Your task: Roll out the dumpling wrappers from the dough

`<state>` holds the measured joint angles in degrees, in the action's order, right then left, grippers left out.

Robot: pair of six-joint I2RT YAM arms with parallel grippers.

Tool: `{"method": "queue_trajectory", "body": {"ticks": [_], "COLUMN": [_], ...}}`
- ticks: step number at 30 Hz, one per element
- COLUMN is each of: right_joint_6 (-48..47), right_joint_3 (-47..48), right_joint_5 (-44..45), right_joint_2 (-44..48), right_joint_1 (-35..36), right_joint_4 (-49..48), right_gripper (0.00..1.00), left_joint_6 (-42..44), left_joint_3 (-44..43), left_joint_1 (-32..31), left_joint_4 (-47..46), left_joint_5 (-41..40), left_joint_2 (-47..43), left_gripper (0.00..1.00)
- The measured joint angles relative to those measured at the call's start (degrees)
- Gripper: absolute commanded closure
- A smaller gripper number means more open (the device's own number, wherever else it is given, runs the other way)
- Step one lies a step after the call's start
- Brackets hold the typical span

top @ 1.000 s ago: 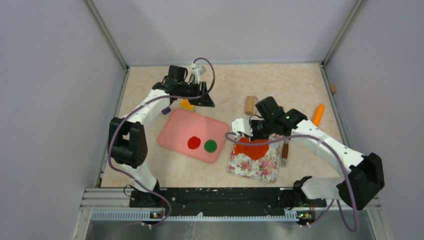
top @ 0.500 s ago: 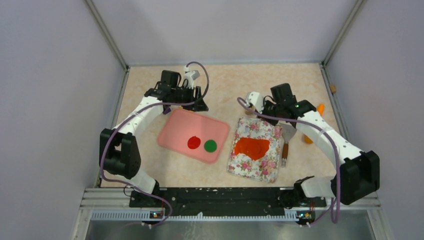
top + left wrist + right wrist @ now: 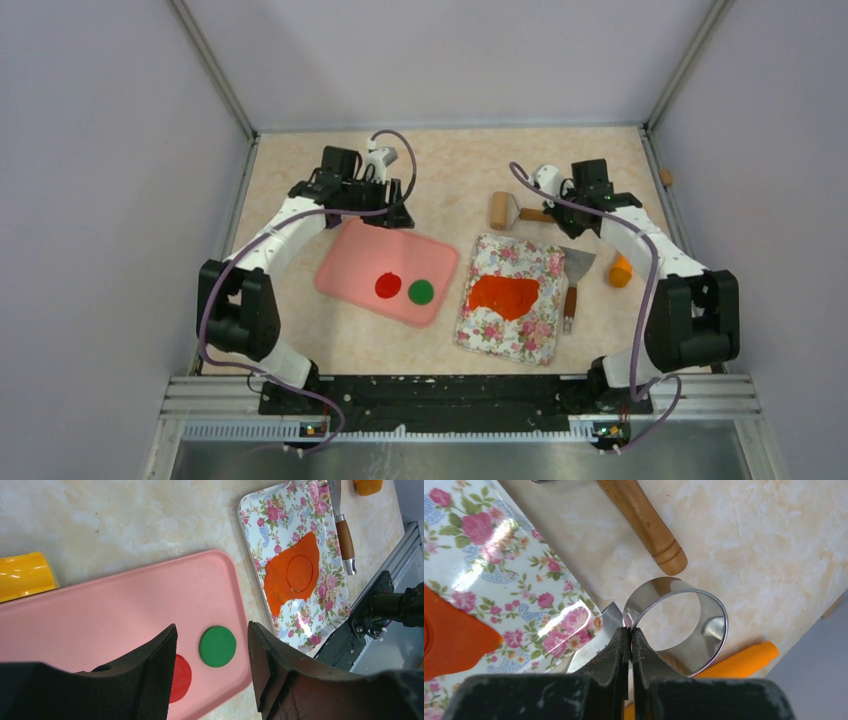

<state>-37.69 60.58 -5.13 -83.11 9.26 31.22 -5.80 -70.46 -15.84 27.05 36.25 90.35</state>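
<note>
The dough (image 3: 505, 295) is a ragged orange-red sheet on the floral tray (image 3: 520, 335), with a round ring mark pressed into it (image 3: 300, 572). Two dumpling wrappers lie on the pink tray (image 3: 350, 265): a red disc (image 3: 388, 286) and a green disc (image 3: 421, 291). My left gripper (image 3: 396, 211) hangs open over the pink tray's far edge with nothing between its fingers. In its wrist view the green disc (image 3: 218, 646) shows between them, and the red disc (image 3: 181, 677) is half hidden. My right gripper (image 3: 630, 630) is shut on the wall of a metal ring cutter (image 3: 704, 630), past the floral tray's far right corner.
A wooden roller (image 3: 498, 210) with its handle (image 3: 644, 520) lies behind the floral tray. A scraper (image 3: 574, 275) lies right of that tray, then an orange carrot-shaped stick (image 3: 621, 270). A yellow block (image 3: 25, 575) sits by the pink tray. The grey enclosure walls stand close by.
My right arm moved away from the dough and swung back and to the right, carrying the ring cutter. My left gripper shifted slightly left and its jaws opened wider.
</note>
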Motion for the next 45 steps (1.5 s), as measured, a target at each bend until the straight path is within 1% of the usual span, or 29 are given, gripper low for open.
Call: {"method": "queue_trajectory", "body": {"ticks": [11, 15, 16, 17, 18, 20, 22, 26, 28, 29, 32, 33, 34, 36, 39, 41, 43, 45], "right_joint_6": [0.79, 0.81, 0.83, 0.85, 0.96, 1.44, 1.60, 1.73, 1.70, 1.62, 0.46, 0.24, -0.31, -1.60, -3.85, -4.98, -5.25, -4.96], "right_joint_3": [-2.10, -2.58, -2.78, -2.86, -2.86, -2.86, -2.80, -2.71, -2.71, -2.73, -2.73, -2.73, -2.73, -2.84, -4.39, -6.47, -7.93, -8.52], "right_joint_5": [2.38, 2.64, 2.71, 2.73, 2.75, 2.78, 2.86, 2.75, 1.90, 0.66, -5.57, -6.86, -8.50, -10.82, -13.00, -14.14, -14.38, -14.23], "right_joint_2": [-5.09, -7.10, -7.52, -8.15, -8.66, -9.40, -9.46, -8.79, -6.80, -5.40, 2.27, 4.35, 6.84, 10.64, 13.62, 13.51, 12.41, 10.47], "right_joint_1": [-5.88, -6.95, -6.99, -7.08, -7.08, -7.08, -7.08, -7.10, -7.17, -7.19, -6.62, -6.25, -5.35, -1.77, 8.98, 16.33, 20.17, 22.27], "right_joint_4": [-5.22, -6.58, -6.97, -7.30, -7.67, -8.46, -8.41, -6.73, -4.50, -3.28, 1.66, 2.67, 3.85, 5.44, 6.36, 6.64, 6.78, 6.49], "right_gripper": [1.00, 1.00, 0.94, 0.85, 0.73, 0.64, 0.58, 0.54, 0.51, 0.48, 0.32, 0.28, 0.24, 0.21, 0.20, 0.20, 0.20, 0.20], "left_joint_6": [0.26, 0.42, 0.42, 0.44, 0.44, 0.42, 0.39, 0.44, 0.76, 1.16, 1.49, 1.36, 1.03, -0.42, -3.43, -5.66, -7.30, -8.50], "left_joint_3": [0.85, 1.77, 1.88, 1.95, 2.03, 2.23, 2.43, 2.91, 3.34, 3.56, 3.78, 3.82, 3.89, 4.22, 5.33, 6.47, 7.32, 7.78], "left_joint_1": [0.00, 0.00, 0.00, 0.00, 0.00, 0.00, 0.00, 0.00, -0.02, -0.13, -0.44, -0.59, -0.70, -0.76, -0.81, -0.98, -1.20, -1.86], "left_joint_4": [0.07, 0.22, 0.20, 0.20, 0.22, 0.17, 0.20, 0.07, 0.00, 0.00, -0.04, -0.07, -0.13, -0.72, -2.36, -3.82, -4.63, -5.44], "left_joint_5": [-0.37, -0.52, -0.55, -0.55, -0.57, -0.70, -0.85, -1.03, -0.85, -0.57, -0.04, 0.09, 0.11, 0.13, 0.59, 1.07, 1.40, 1.46], "left_joint_2": [-0.46, -1.09, -1.11, -1.11, -1.11, -1.11, -1.11, -1.11, -1.22, -1.29, -1.38, -1.38, -1.38, -1.36, -0.83, 0.13, 1.44, 2.93], "left_gripper": [0.41, 0.41, 0.41, 0.40, 0.40, 0.40, 0.40, 0.41, 0.41, 0.41, 0.40, 0.40, 0.39, 0.39, 0.39, 0.39, 0.39, 0.39]}}
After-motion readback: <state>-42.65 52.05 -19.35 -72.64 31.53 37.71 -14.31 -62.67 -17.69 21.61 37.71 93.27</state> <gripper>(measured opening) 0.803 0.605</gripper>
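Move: The right hand has the metal ring cutter pinched in its shut fingers. The bare table spot it is bound for lies about 5 cm ahead, 5 cm to the right and 8 cm below. The roller's handle is some 7 cm ahead and 5 cm left, the spatula blade about 2 cm back and 3 cm right, and the orange dough roughly 11 cm back and 15 cm left. From the left hand that spot is about 43 cm right, 6 cm ahead. Down and to the right, about 6 cm and 5 cm, the right hand carries the ring cutter to the bare table past the roller handle's end, then opens and lets go. It then rises and swings back and left, roughly 20 cm across, turning some 45 degrees counter-clockwise, and sinks wide open over the orange dough. The empty left hand sinks about 5 cm above the pink board. ##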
